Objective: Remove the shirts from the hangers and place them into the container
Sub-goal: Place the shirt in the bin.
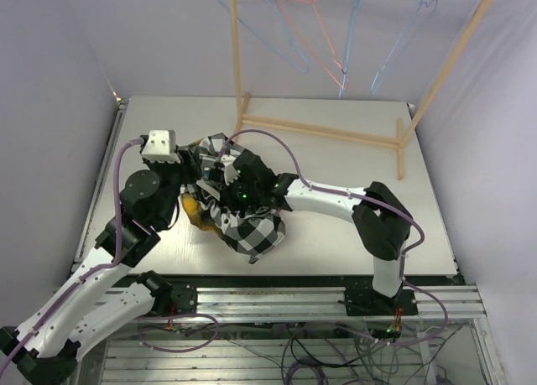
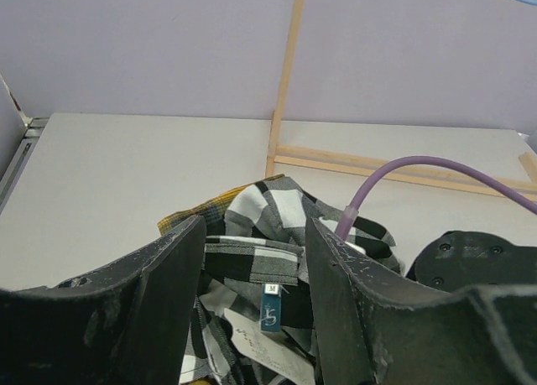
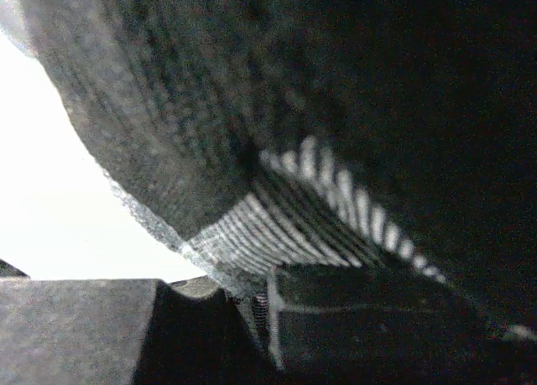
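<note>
A black-and-white checked shirt tops a crumpled pile on the table, its collar and size label facing the left wrist view. A yellow-and-black plaid shirt peeks out on the pile's left. My left gripper is open, its fingers standing on either side of the collar. My right gripper is buried in the pile and shut, with checked cloth running into the seam between its fingers. Several bare wire hangers hang on the rack. The container is hidden.
The wooden rack stands at the back of the table, one pole rising just behind the pile. A purple cable arcs over the shirts to the right arm. Walls close both sides.
</note>
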Available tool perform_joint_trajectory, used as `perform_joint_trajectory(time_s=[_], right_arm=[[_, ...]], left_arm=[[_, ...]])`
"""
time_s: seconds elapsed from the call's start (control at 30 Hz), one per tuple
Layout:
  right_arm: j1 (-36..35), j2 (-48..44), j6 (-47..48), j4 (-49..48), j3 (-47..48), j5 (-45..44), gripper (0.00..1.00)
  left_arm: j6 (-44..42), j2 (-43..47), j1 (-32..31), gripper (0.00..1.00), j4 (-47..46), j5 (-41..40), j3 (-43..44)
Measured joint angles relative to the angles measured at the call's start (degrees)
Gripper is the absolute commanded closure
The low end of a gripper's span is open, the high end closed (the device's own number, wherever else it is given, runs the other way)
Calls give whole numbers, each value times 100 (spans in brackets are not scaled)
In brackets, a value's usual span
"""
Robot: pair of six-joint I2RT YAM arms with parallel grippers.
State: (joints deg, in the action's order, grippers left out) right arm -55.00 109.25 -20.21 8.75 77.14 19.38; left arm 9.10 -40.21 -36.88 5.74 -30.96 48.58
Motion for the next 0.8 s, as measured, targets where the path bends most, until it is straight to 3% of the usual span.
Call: perform_joint_trajectory(time_s=[0.07, 0.2, 0.47, 0.6, 0.7, 0.8], right_arm=[[-24, 133, -66, -234, 0, 33, 86], [-122, 260, -98, -461, 87, -81, 58], [-299, -15, 92, 151, 339, -1051, 39], [-315, -192, 203, 669, 538, -1412, 36], [-310, -354, 249, 964, 654, -1613, 24], [-306, -599, 251, 1108, 658, -1757, 23]], left_arm=[[0, -17, 0, 38, 0, 2, -2], [0, -94, 4, 37, 0, 4, 0], [9, -256, 4, 34, 7, 24, 0], [31, -275, 4, 34, 9, 28, 0], [37, -260, 4, 33, 7, 24, 0], [37, -223, 7, 33, 7, 13, 0]])
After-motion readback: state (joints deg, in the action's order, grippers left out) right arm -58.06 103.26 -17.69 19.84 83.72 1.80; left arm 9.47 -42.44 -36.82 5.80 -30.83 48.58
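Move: The right hand, still shut on the checkered shirt, is low over the left part of the container, whose middle lies about 6 cm to its right, level with it fore and aft and some 7 cm lower. The yellow plaid shirt shows about 5 cm left and 3 cm back, slightly lower. From the left hand, the container is roughly 10 cm right, 2 cm back and 30 cm below. Right hand eases 2 cm left, opens on the checkered shirt, then rises about 6 cm and draws right. ##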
